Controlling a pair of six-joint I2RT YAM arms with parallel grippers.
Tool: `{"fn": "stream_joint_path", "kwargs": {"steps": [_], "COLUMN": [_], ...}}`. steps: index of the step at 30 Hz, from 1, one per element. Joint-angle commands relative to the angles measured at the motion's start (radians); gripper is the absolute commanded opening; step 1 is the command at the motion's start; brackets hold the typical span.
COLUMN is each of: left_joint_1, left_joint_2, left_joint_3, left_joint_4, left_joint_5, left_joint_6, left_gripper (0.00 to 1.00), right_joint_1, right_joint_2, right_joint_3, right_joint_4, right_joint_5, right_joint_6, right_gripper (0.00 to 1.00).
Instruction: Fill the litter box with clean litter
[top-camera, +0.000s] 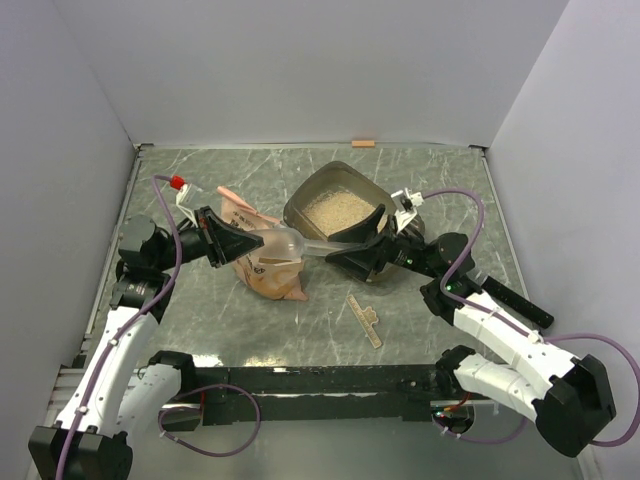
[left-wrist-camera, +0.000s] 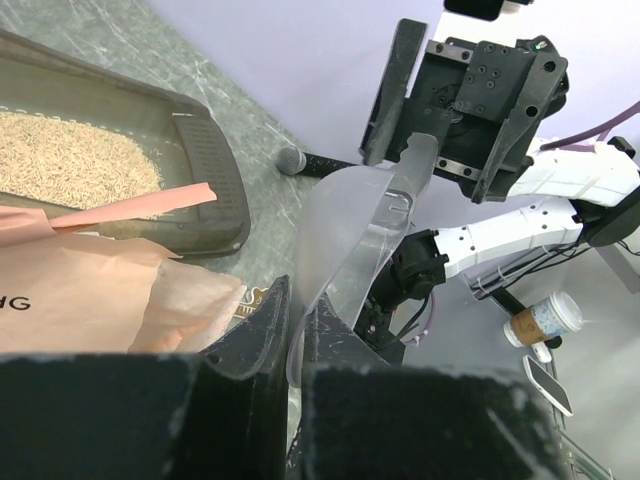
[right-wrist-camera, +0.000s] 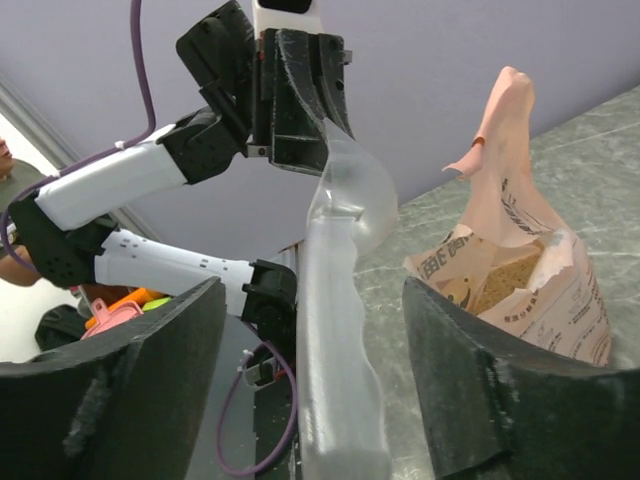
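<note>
The litter box (top-camera: 341, 173) sits at the back centre of the table, with pale clean litter (top-camera: 332, 208) in it. An orange-pink bag (top-camera: 268, 270) stands open to the left of it, with more litter (right-wrist-camera: 505, 275) inside. A clear plastic scoop (top-camera: 300, 243) hangs between the arms above the bag. My left gripper (top-camera: 258, 240) is shut on the edge of the scoop's bowl (left-wrist-camera: 345, 235). My right gripper (right-wrist-camera: 312, 300) stands open around the scoop's handle (right-wrist-camera: 335, 340), with a gap on both sides.
A small tan strip (top-camera: 365, 320) lies on the table in front of the right gripper. White walls enclose the table on three sides. The box's rim (left-wrist-camera: 215, 160) and a torn flap of the bag (left-wrist-camera: 140, 205) are below the left gripper.
</note>
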Motion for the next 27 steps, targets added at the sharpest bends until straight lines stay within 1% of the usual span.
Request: {"fn": "stream_joint_path", "kwargs": {"steps": [1,2,3,4,6,13,22,25,26,27], "left_joint_1": [0.003,0.003,0.003,0.003,0.003,0.003,0.003,0.003,0.003,0.003], "left_joint_2": [0.000,0.001,0.000,0.000,0.000,-0.003,-0.003,-0.002,-0.002,-0.003], "left_joint_3": [0.044,0.046,0.046,0.046,0.047,0.050,0.043,0.041,0.040,0.041], "left_joint_4": [0.008,0.008,0.008,0.008,0.007,-0.002,0.008,0.005,0.004,0.002], "left_joint_5": [-0.001,-0.001,-0.002,-0.002,-0.002,-0.001,0.003,0.003,0.003,0.000], "left_joint_6": [0.025,0.023,0.023,0.025,0.028,0.036,0.030,0.034,0.036,0.037], "left_gripper": [0.01,0.01,0.01,0.01,0.01,0.01,0.01,0.01,0.01,0.01], "right_joint_1": [0.024,0.024,0.026,0.027,0.030,0.030,0.032,0.030,0.030,0.030], "right_joint_2": [0.009,0.009,0.014,0.015,0.018,0.004,-0.011,-0.008,-0.009,-0.011], "right_joint_3": [0.065,0.066,0.068,0.066,0.065,0.043,0.036,0.034,0.033,0.032], "right_joint_4": [0.001,-0.002,-0.004,-0.001,-0.004,-0.038,-0.038,-0.036,-0.038,-0.038], "right_joint_5": [0.004,0.004,0.004,0.005,0.007,0.024,0.030,0.033,0.036,0.041], "right_joint_6": [-0.044,-0.049,-0.049,-0.049,-0.047,-0.076,-0.081,-0.079,-0.079,-0.082], "right_gripper": [0.71,0.69,0.64,0.62,0.58,0.59,0.46,0.34,0.19,0.09]}}
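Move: The right hand, three-quarters open, straddles the handle of the clear scoop; the handle's middle is about 2 cm to its left and level with it. The litter bag stands some 15 cm left, 6 cm farther out and 20 cm lower; the litter box is about 20 cm ahead, 5 cm right and 30 cm below. From the left hand, which already grips the scoop's bowl, the handle's middle lies roughly 14 cm to the right. The right hand eases about 1 cm down and left along the handle and otherwise holds its place and attitude, while its fingers close from three-quarters open to under a third, coming in from both sides to pinch the scoop's handle, with the gripper's effort rising at the end. The left hand stays put with its fingers still shut on the bowl, holding the scoop out steady towards the right hand over the bag. ##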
